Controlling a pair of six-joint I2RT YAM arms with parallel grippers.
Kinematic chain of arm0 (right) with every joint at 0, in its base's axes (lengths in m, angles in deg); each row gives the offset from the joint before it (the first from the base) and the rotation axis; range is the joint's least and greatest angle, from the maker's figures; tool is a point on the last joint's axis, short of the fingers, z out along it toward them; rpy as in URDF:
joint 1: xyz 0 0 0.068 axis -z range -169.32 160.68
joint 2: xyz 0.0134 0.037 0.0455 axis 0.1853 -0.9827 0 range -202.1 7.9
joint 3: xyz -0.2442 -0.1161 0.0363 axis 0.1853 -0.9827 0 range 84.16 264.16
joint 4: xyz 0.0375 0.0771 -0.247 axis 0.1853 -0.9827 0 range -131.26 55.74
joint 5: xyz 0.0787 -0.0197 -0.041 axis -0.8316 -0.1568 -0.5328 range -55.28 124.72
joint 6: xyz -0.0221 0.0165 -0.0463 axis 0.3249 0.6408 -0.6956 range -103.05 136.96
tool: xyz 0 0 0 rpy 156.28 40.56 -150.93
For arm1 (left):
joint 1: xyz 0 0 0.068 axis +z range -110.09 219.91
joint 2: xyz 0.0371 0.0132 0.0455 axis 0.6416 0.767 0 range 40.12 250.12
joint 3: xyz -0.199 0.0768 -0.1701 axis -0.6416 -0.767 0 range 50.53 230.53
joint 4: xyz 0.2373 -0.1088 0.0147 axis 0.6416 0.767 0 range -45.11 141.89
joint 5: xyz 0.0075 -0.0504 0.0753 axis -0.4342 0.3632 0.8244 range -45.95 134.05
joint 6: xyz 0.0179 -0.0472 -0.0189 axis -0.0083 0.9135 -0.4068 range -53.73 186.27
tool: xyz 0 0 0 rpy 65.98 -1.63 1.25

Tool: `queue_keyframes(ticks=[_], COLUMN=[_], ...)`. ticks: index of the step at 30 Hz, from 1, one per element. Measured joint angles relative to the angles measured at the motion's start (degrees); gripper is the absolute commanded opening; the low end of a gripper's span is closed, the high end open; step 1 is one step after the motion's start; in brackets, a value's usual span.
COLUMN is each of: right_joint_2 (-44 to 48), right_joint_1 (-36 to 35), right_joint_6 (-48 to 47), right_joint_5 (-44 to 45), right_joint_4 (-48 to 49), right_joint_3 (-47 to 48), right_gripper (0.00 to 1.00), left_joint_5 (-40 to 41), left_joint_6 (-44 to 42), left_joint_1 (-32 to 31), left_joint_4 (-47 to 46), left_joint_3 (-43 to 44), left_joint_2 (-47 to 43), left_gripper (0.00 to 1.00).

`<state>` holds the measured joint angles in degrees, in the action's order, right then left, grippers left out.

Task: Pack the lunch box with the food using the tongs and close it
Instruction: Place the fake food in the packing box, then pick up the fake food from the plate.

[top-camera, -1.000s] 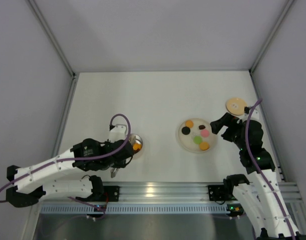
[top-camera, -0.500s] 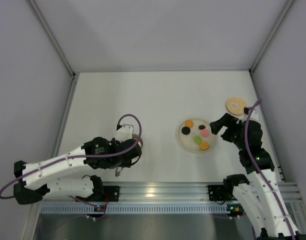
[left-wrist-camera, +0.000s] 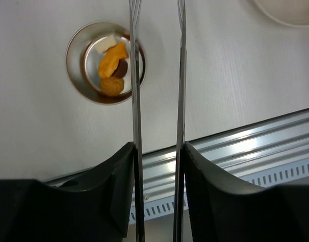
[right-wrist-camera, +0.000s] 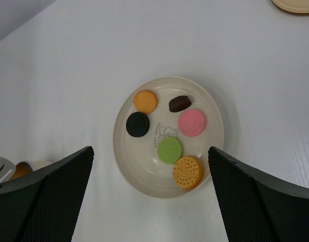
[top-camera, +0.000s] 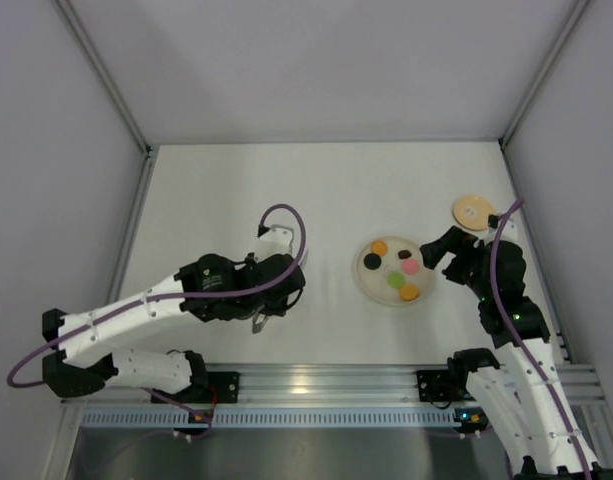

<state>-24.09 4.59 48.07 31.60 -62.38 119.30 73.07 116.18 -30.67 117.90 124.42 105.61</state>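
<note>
The lunch box (left-wrist-camera: 105, 63), a small steel pot, stands uncovered and holds orange, brown and white food (left-wrist-camera: 113, 59). My left gripper (left-wrist-camera: 157, 148) holds the tongs (left-wrist-camera: 136, 101), partly open; their two thin arms stand apart, with nothing between them, just right of the pot. From above, my left arm hides the pot, and the left gripper (top-camera: 284, 285) sits left of the plate (top-camera: 361, 285). Several food pieces lie on the plate (right-wrist-camera: 144, 181): orange (right-wrist-camera: 145, 101), black (right-wrist-camera: 138, 124), pink (right-wrist-camera: 191, 122), green (right-wrist-camera: 170, 149). My right gripper (right-wrist-camera: 149, 151) hangs open above it.
The round wooden lid (top-camera: 472, 211) lies flat at the back right, beyond the right gripper (top-camera: 441, 250). An aluminium rail (top-camera: 316, 382) runs along the near table edge. Grey walls enclose the table on three sides.
My left arm has swung right, from over the pot toward the plate, carrying the tongs. The tongs' arms have spread apart. The right arm has not moved.
</note>
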Motion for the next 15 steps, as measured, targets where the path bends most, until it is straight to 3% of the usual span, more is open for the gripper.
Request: queue_keyframes(ticks=[15], right_joint_2=[2.05], right_joint_1=[0.0], right_joint_6=[-0.04], right_joint_5=[0.04], right_joint_4=[-0.33], right_joint_3=[0.0], right_gripper=[0.94], left_joint_5=[-6.4], left_joint_6=[-14.84], left_joint_1=[0.0], left_joint_4=[-16.72], left_joint_3=[19.98], left_joint_2=[31.45], left_gripper=[0.49])
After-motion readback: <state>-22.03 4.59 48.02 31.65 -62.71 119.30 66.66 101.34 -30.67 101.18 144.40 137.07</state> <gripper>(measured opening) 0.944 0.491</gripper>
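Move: The plate of fake food lies about 25 cm to the right of the left hand, which holds the tongs, some 15 cm ahead and 20 cm below. On it, the black cookie is about 5 cm left of the plate's middle and 2 cm farther out. The packing box is about 11 cm ahead of the hand and 4 cm left. From the right hand the plate is roughly 8 cm left and 4 cm ahead. The left arm swings the tongs right about 17 cm, slightly forward, towards the plate, turning 15 degrees clockwise. ##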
